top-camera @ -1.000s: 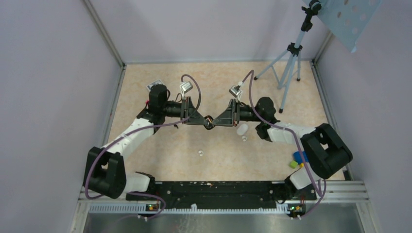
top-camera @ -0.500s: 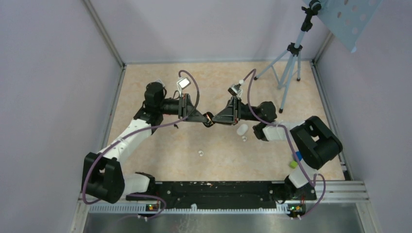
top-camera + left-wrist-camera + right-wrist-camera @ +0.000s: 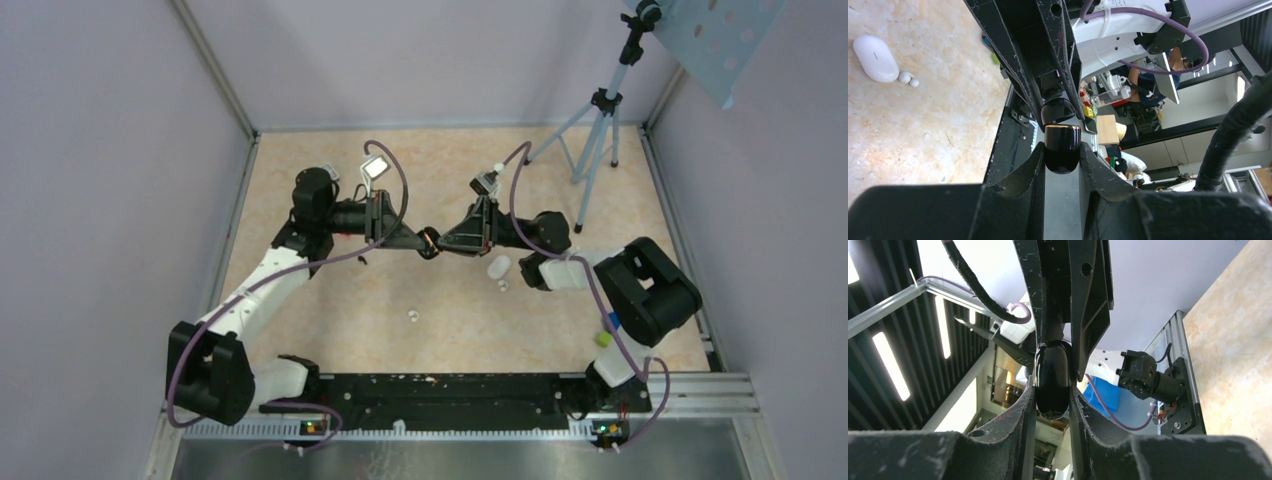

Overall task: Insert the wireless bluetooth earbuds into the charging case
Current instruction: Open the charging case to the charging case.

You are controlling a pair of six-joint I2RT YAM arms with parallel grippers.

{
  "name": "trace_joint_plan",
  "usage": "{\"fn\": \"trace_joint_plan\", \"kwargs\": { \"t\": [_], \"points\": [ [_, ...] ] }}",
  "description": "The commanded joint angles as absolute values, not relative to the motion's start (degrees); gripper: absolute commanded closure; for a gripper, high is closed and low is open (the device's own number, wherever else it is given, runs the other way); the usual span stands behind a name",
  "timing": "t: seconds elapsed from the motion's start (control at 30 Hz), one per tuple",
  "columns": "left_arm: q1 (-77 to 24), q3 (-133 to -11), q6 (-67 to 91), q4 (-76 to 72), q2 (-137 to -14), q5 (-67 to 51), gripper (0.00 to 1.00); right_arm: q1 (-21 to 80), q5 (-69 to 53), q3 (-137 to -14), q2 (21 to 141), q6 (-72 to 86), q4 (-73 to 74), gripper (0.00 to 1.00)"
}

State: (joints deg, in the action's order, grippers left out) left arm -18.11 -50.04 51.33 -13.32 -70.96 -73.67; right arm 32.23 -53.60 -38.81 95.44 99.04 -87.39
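The white charging case (image 3: 498, 266) lies closed on the beige tabletop, right of centre. In the left wrist view the case (image 3: 875, 57) has two tiny white earbuds (image 3: 904, 77) touching its end. The top view shows them as one white speck (image 3: 503, 286), with a further small white bud-like piece (image 3: 413, 316) nearer the front. My left gripper (image 3: 420, 243) and right gripper (image 3: 441, 244) meet tip to tip above the table, left of the case. Both are shut on a glossy black capsule (image 3: 1062, 139), also seen in the right wrist view (image 3: 1052, 375).
A tripod (image 3: 595, 130) stands at the back right corner. Small green (image 3: 604, 338) and blue (image 3: 612, 321) items lie beside the right arm's base. Metal rails and purple walls border the table on three sides.
Both arms have swung their elbows leftward and the joined grippers have drifted slightly toward the back, still holding the black capsule between them. The case and buds have not moved.
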Motion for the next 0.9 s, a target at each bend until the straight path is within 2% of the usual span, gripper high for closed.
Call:
{"fn": "trace_joint_plan", "kwargs": {
  "t": [0.0, 0.63, 0.87],
  "points": [
    [-18.28, -53.72, 51.94, -17.22, -67.55, -76.98, 1.0, 32.01, -51.67, -40.15, 94.96, 96.24, -93.53, 0.73],
    [-18.28, -54.06, 48.88, -12.71, -67.11, -76.14, 1.0, 31.45, -50.21, -39.28, 94.21, 95.78, -93.43, 0.48],
    [-18.2, -56.33, 43.35, -6.02, -67.75, -74.91, 1.0, 28.86, -49.45, -36.59, 84.71, 84.72, -74.63, 0.4]
  ]
}}
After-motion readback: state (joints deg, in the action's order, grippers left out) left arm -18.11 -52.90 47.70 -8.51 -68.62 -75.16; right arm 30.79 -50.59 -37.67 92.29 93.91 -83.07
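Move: The charging case is between my hands in mid-air. My left fingers hold its base, its middle about 2 cm to their right. My right fingers pinch the already raised lid, the case's middle 2 cm to their left. From my right hand, on the table some 28 cm below, the white case lies about 8 cm ahead and 13 cm right, one white earbud pair 4 cm ahead and 14 cm right, and the other 3 cm back and 6 cm left. I let go of the lid with my right hand, spreading its fingers steadily from about a quarter to over half open while it eases about 1 cm forward. My left hand keeps its pinch on the base and carries the case up about 2 cm and back 1 cm, out from between the right fingertips, then holds there. ##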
